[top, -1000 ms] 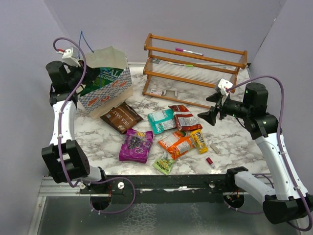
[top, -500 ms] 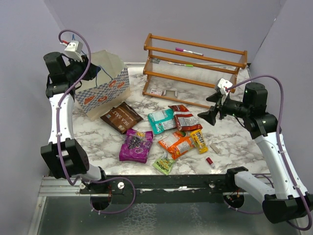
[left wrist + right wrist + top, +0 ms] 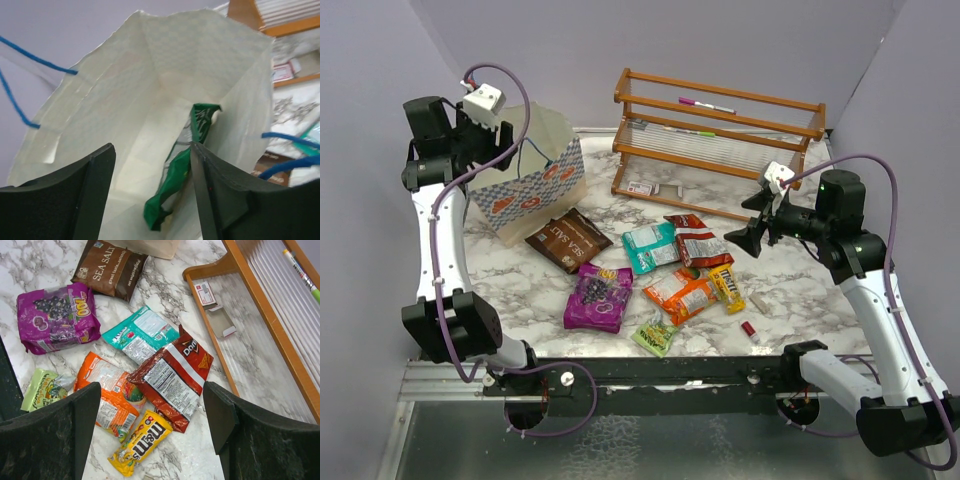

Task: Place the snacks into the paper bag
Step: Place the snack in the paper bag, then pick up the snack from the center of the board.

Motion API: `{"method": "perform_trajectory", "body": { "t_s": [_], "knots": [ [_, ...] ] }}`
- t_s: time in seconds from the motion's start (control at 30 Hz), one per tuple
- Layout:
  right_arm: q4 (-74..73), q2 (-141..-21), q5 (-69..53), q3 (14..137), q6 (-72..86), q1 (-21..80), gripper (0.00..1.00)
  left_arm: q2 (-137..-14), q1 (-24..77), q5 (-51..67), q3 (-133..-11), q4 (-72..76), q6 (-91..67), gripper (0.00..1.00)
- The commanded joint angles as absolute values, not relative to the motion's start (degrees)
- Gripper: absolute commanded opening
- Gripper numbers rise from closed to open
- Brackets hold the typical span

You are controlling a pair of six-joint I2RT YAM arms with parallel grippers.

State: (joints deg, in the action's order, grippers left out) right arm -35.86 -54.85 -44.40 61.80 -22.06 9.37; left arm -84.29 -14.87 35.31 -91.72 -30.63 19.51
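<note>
The paper bag (image 3: 535, 185) stands tilted at the far left. My left gripper (image 3: 505, 150) is open at its mouth. In the left wrist view the large green multipack (image 3: 175, 190) lies inside the bag (image 3: 125, 100), against my right finger (image 3: 205, 190). Brown (image 3: 567, 238), purple (image 3: 599, 296), teal (image 3: 651, 246), red (image 3: 698, 242), orange (image 3: 679, 293), yellow (image 3: 726, 288) and light-green (image 3: 655, 333) snacks lie on the table. My right gripper (image 3: 745, 235) hangs open and empty above the red (image 3: 172, 375) and yellow (image 3: 142, 440) packets.
A wooden rack (image 3: 720, 130) stands at the back with a pink marker (image 3: 705, 104) on it. A tiny red cylinder (image 3: 748, 328) and a beige stick (image 3: 763, 300) lie right of the yellow packet. Purple walls close in on both sides.
The green multipack has dropped from the bag's mouth down inside. My left gripper has let go, risen and pulled back a little. The bag has tilted. The right arm has not moved.
</note>
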Motion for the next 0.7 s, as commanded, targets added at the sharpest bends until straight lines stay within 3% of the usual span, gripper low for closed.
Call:
{"method": "perform_trajectory", "body": {
  "t_s": [0.0, 0.47, 0.67],
  "knots": [
    [-33.9, -54.2, -44.6, 61.3, -21.7, 9.1, 0.83, -82.1, -14.8, 25.6, -95.1, -40.0, 35.9, 0.67],
    [-33.3, -54.3, -45.6, 60.8, -21.6, 8.8, 0.84, -82.1, -14.7, 24.9, -104.7, -67.2, 58.5, 0.82],
    [-32.8, -54.3, -45.9, 60.3, -21.5, 8.9, 0.84, -83.9, -13.3, 28.7, -103.1, -69.2, 60.4, 0.85]
  ]
}}
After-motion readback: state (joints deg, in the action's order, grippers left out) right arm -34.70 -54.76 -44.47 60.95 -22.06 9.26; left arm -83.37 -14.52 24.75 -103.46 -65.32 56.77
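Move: Some 8 cm back and 12 cm right of the left hand, about 33 cm below it, lies the brown Sea Salt bag. The paper bag's middle is about 6 cm ahead, 3 cm right and 19 cm below; the purple bag lies roughly 24 cm back and 20 cm right, the teal bag 9 cm back and 34 cm right, both on the table. From the right hand, the Sea Salt bag is about 10 cm ahead, 42 cm left and 27 cm below. Backing away from the paper bag's mouth with nothing in its grip, the left hand first slips about 3 cm to its left, then draws back some 7 cm in all, dipping slightly at the end. Meanwhile the wrist rolls about 30 degrees, left side rising, and the fingertips tip lower as the already parted fingers open wider. ##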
